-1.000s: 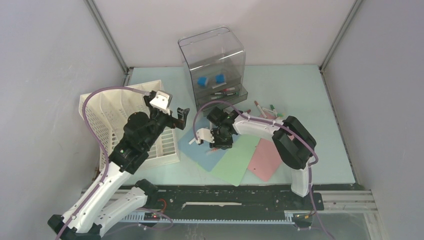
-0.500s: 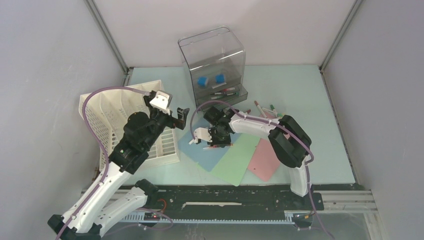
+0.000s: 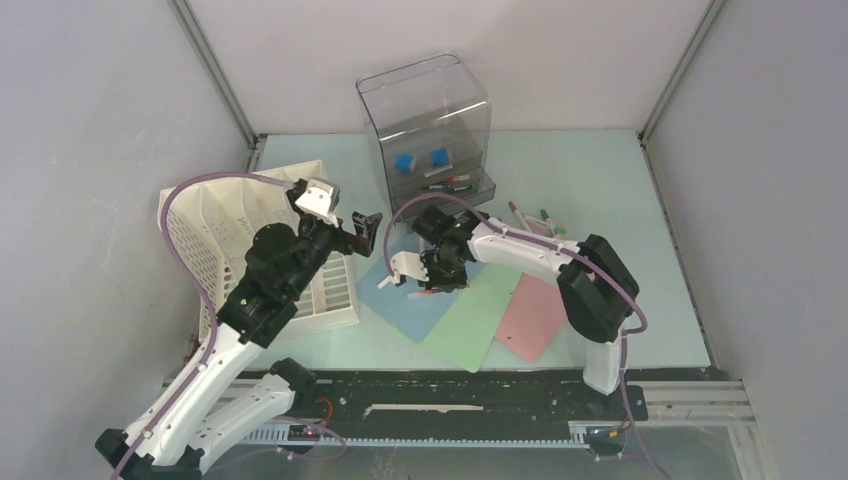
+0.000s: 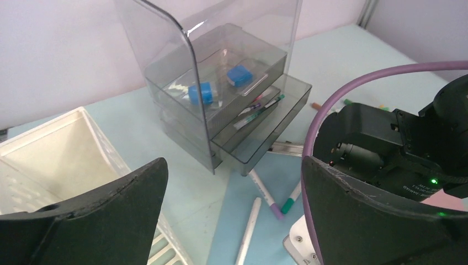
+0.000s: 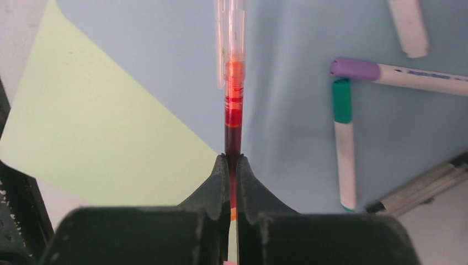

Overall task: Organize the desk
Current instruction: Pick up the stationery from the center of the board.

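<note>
The desk (image 3: 600, 180) is a pale mint-green tabletop with grey walls. My right gripper (image 5: 232, 160) is shut on a red pen (image 5: 233, 110) with a clear cap, low over the blue sheet (image 5: 165, 49) at its border with the green sheet (image 5: 99, 127). From above, the right gripper (image 3: 437, 285) sits mid-desk in front of the clear drawer box (image 3: 425, 125). My left gripper (image 3: 362, 228) hangs open and empty beside the white file rack (image 3: 250, 250). Its fingers (image 4: 83, 215) frame the drawer box (image 4: 221, 83).
Blue (image 3: 400, 300), green (image 3: 475, 320) and pink (image 3: 530, 320) sheets overlap near the front. A purple-capped marker (image 5: 397, 72), a green-capped marker (image 5: 345, 143) and a white pen (image 5: 408, 25) lie on the blue sheet. More markers (image 3: 530, 220) lie right of the drawer box. Two blue items (image 4: 221, 83) sit in its upper drawer.
My right gripper has closed onto the red pen, and its arm has shifted slightly. The left arm has hardly moved and stays open.
</note>
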You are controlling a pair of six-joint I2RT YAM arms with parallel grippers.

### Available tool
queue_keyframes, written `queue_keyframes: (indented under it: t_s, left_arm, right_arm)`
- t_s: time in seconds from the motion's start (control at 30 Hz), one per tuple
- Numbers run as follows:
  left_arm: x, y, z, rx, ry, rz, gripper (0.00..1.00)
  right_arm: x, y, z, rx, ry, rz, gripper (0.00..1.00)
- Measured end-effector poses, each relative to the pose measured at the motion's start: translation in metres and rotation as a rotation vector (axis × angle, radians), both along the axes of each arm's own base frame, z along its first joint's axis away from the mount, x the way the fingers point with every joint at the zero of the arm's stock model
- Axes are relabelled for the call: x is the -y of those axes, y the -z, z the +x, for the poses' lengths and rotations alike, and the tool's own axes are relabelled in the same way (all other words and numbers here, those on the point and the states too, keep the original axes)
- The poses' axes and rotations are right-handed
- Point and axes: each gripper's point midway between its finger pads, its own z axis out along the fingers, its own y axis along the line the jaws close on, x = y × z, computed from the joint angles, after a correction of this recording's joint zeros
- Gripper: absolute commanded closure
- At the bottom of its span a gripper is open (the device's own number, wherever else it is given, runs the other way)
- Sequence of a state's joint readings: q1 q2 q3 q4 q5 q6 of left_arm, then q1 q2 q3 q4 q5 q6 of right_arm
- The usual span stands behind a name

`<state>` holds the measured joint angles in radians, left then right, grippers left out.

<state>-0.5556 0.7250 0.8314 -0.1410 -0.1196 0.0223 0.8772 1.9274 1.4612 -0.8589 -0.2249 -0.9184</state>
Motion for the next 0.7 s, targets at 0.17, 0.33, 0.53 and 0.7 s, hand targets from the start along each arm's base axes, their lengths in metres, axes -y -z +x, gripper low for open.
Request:
queue_keyframes:
  t_s: [0.17,0.33,0.53,0.7]
  left_arm:
    - [0.007,-0.016,0.000,0.010,0.020,-0.113,0.00]
    - [0.010,-0.032,0.013,0.010,0.030,-0.228,0.00]
    - [0.006,-0.022,0.043,-0.059,0.029,-0.317,0.00]
    - [-0.002,-0.007,0.050,-0.111,0.042,-0.387,0.00]
  right_arm:
    - [0.001,-0.032,0.007,0.057,0.001,0.067,1.00]
    - [0.009,-0.056,0.018,0.127,0.020,0.111,1.00]
    - [0.028,-0.081,0.047,0.232,0.086,0.144,1.00]
    - [0.040,-0.113,0.080,0.387,0.116,0.190,1.00]
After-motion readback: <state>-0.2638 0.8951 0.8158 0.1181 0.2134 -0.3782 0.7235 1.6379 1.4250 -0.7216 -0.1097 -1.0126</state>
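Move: The right hand already holds the red pen just off the blue board; the organizer's open pen drawer lies about 19 cm ahead, level left-right and some 5 cm higher. The green-capped marker lies about 6 cm ahead and 1 cm left of this hand, the purple-capped marker 8 cm ahead and 6 cm left, both about 3 cm lower. From the empty left hand, the drawer is roughly 15 cm ahead, 17 cm right and 23 cm below. Right hand raises its pinched pen some 11 cm, forward towards the drawer; left hand advances 5 cm. ##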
